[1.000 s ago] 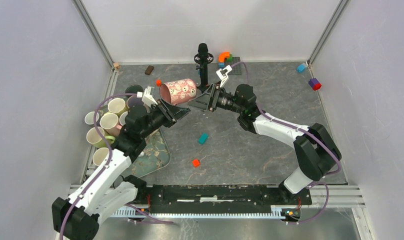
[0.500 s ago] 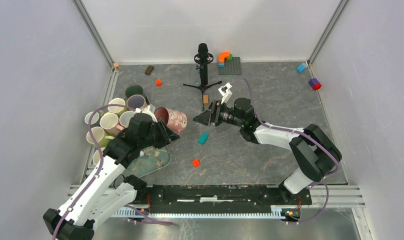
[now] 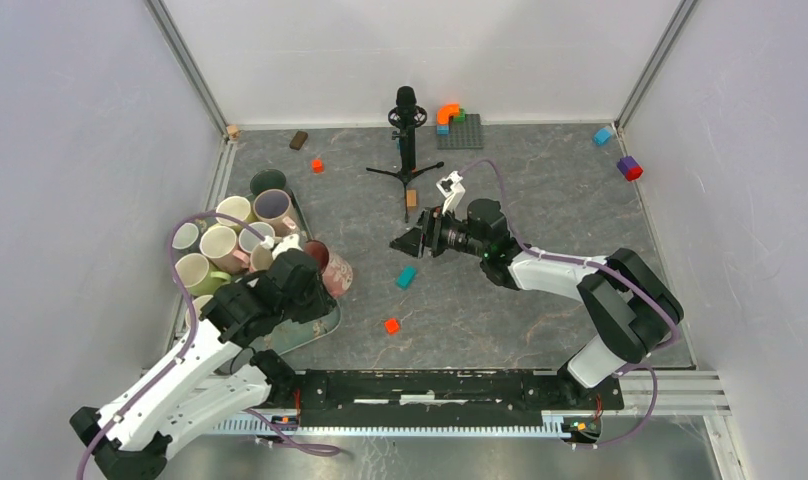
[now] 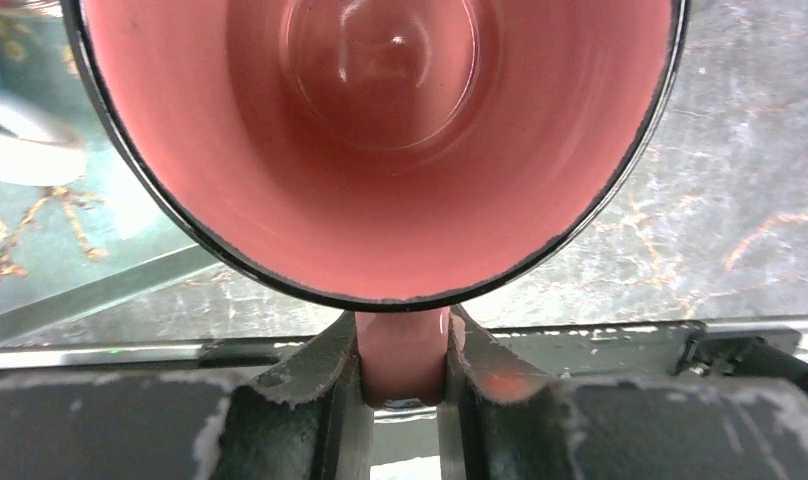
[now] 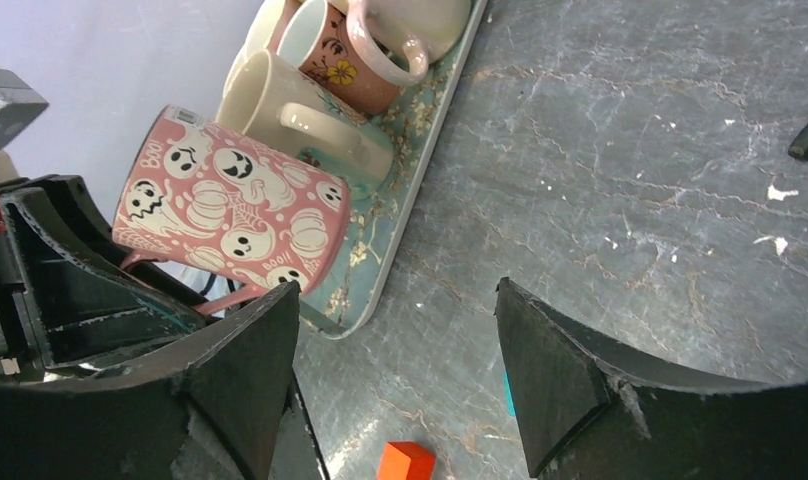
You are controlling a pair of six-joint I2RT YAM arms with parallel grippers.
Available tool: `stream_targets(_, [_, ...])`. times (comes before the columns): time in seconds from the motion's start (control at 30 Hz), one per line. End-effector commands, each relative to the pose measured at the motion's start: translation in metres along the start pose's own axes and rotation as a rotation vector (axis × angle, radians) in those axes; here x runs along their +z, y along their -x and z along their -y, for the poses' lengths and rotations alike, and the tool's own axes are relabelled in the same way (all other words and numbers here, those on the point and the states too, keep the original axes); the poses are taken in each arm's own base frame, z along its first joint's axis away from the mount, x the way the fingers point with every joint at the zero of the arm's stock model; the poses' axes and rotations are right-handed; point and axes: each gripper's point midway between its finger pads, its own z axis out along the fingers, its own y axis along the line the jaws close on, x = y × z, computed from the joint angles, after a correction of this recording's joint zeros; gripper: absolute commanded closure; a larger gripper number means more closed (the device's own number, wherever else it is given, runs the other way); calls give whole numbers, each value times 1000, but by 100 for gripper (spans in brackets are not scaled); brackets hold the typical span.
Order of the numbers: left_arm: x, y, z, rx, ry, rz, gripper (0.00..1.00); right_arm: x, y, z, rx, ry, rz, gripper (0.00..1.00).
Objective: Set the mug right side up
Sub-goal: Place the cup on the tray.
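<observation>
The mug (image 3: 330, 268) is pink with white ghosts and pumpkins. It hangs tilted above the near right edge of the teal tray (image 3: 315, 322). My left gripper (image 3: 315, 280) is shut on its handle (image 4: 402, 350), and the left wrist view looks straight into the pink inside (image 4: 380, 130). The right wrist view shows the mug (image 5: 230, 225) leaning, base toward the right, with the tray (image 5: 420, 150) under it. My right gripper (image 3: 405, 243) stands open and empty over the table, apart from the mug to its left; its jaws (image 5: 395, 290) are spread wide.
Several cream and pink mugs (image 3: 220, 245) crowd the tray. A black microphone stand (image 3: 407, 135) rises behind the right gripper. A teal block (image 3: 407, 276) and an orange block (image 3: 391, 325) lie on the table mid-front. More blocks (image 3: 458, 120) sit at the back.
The left arm has carried the mug from mid-table toward the front and down to the tray's edge, turning its mouth upward. The right gripper came off the mug, opened wider and drew toward the front.
</observation>
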Motion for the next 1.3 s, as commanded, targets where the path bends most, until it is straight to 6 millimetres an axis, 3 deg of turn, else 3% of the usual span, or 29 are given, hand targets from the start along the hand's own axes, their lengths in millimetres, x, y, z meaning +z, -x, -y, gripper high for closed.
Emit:
stream_targets(0.0, [-12, 34, 7, -72, 19, 185, 98, -5, 0, 0, -58, 1, 13, 23])
stream_targets(0.63, [12, -2, -31, -89, 259, 192, 98, -16, -18, 5, -52, 5, -10, 23])
stream_targets(1.27, [29, -32, -65, -101, 343, 140, 98, -18, -29, 12, -31, -6, -21, 23])
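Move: The left hand already holds the pink mug by its handle, and the bare near-right part of the tray it is bound for lies about 3 cm ahead, 6 cm to the left and 14 cm below. Around that spot, counted from the hand, a cream mug stands some 13 cm ahead and 12 cm left, a white mug 6 cm ahead and 18 cm left, and the orange cube 2 cm back and 12 cm right. From the empty right hand the spot is roughly 25 cm left, 10 cm back and 16 cm down. Keeping its pinch on the handle, the left hand lowers the pink mug about 7 cm towards the free near-right part of the tray, bringing it some 4 cm left and 3 cm back, while the wrist rolls its left side up about 15 degrees and turns nearly as much counter-clockwise. The empty right hand, fingers still open, sinks about 4 cm and eases 2 cm back and slightly right, then stays there. ##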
